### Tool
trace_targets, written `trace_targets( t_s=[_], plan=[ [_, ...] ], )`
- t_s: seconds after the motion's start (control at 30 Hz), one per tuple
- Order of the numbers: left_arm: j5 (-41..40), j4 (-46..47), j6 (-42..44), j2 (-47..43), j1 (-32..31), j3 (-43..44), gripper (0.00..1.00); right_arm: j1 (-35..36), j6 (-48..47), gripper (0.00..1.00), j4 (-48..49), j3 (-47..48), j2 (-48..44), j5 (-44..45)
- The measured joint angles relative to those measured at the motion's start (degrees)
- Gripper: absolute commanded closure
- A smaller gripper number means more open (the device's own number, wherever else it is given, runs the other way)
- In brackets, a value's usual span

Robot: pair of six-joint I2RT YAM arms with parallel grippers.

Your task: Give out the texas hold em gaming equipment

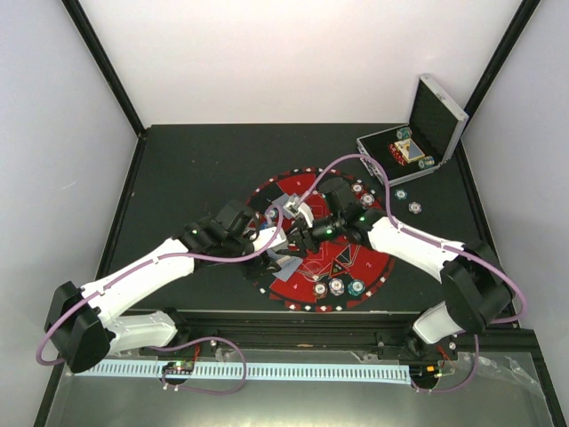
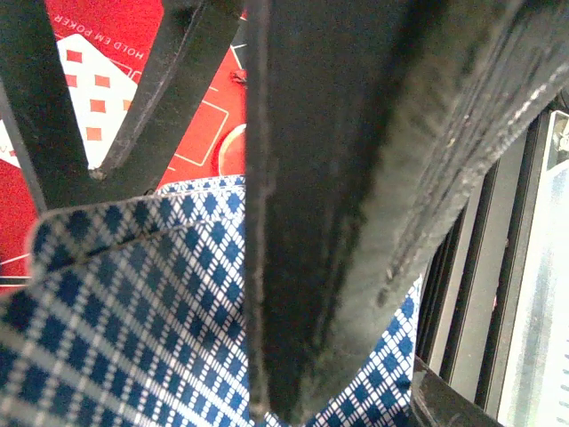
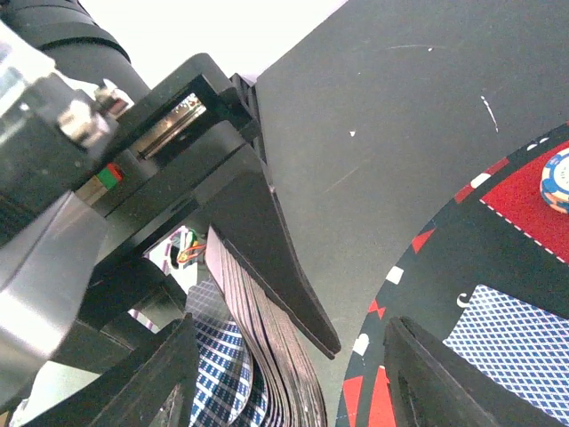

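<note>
Both grippers meet over the middle of the round mat (image 1: pixel 378 267). My left gripper (image 1: pixel 269 238) is shut on a deck of playing cards (image 3: pixel 267 347), which bends between its fingers. In the left wrist view one finger (image 2: pixel 356 205) presses on a blue-checked card back (image 2: pixel 133 320). My right gripper (image 1: pixel 299 234) is open, its fingers (image 3: pixel 449 378) standing either side of the deck's edge. Single cards lie on the mat (image 1: pixel 283 210) (image 1: pixel 293 287) (image 3: pixel 520 347). Chips sit at the mat's near rim (image 1: pixel 338 287) and far right rim (image 1: pixel 360 194).
The silver case (image 1: pixel 436 120) stands open at the back right with chips inside. Two chips (image 1: pixel 408 200) lie on the black table next to it. A blue chip (image 3: pixel 558 178) lies on the mat's red field. The arms' rail runs along the near edge (image 1: pixel 293 334).
</note>
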Motion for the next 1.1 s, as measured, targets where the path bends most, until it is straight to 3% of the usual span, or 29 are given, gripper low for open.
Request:
trace_targets(
  t_s=[0.23,0.7,1.1],
  plan=[
    [0.00,0.15,0.00,0.00,0.00,0.00,0.61,0.17,0.15,0.45,0.02,0.42,0.20,0.70],
    [-1.49,0.66,-0.20,0.11,0.04,0.00,0.61,1.18,-2.73,0.57,-0.02,-1.14,-2.67,11.56],
    [-2.58,0.70,-0.52,0.13,0.11,0.00,0.61,0.52,-2.97,0.67,-0.50,-1.99,-4.85,13.44]
  ],
)
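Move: The deck of cards is already in the left gripper, its middle about 1 cm right of and 1 cm below that hand point. From the right hand point it lies roughly 2 cm back, 1 cm left and 3 cm down. On the mat some 17 cm below the right hand, the near dealt card lies about 6 cm back and 1 cm left, the far dealt card some 9 cm ahead, and the nearest chip about 13 cm back and 8 cm right. The right hand, its open fingers already around the deck's outer end with one finger across the patterned back, draws about 2 cm forward across the cards, dipping slightly at first, then eases some 1.5 cm to the right towards the deck's free edge as its fingers close by about a third. Meanwhile its wrist turns roughly 10 degrees, fingertips swinging a little clockwise, while the left hand keeps its grip on the deck and holds nearly still. ##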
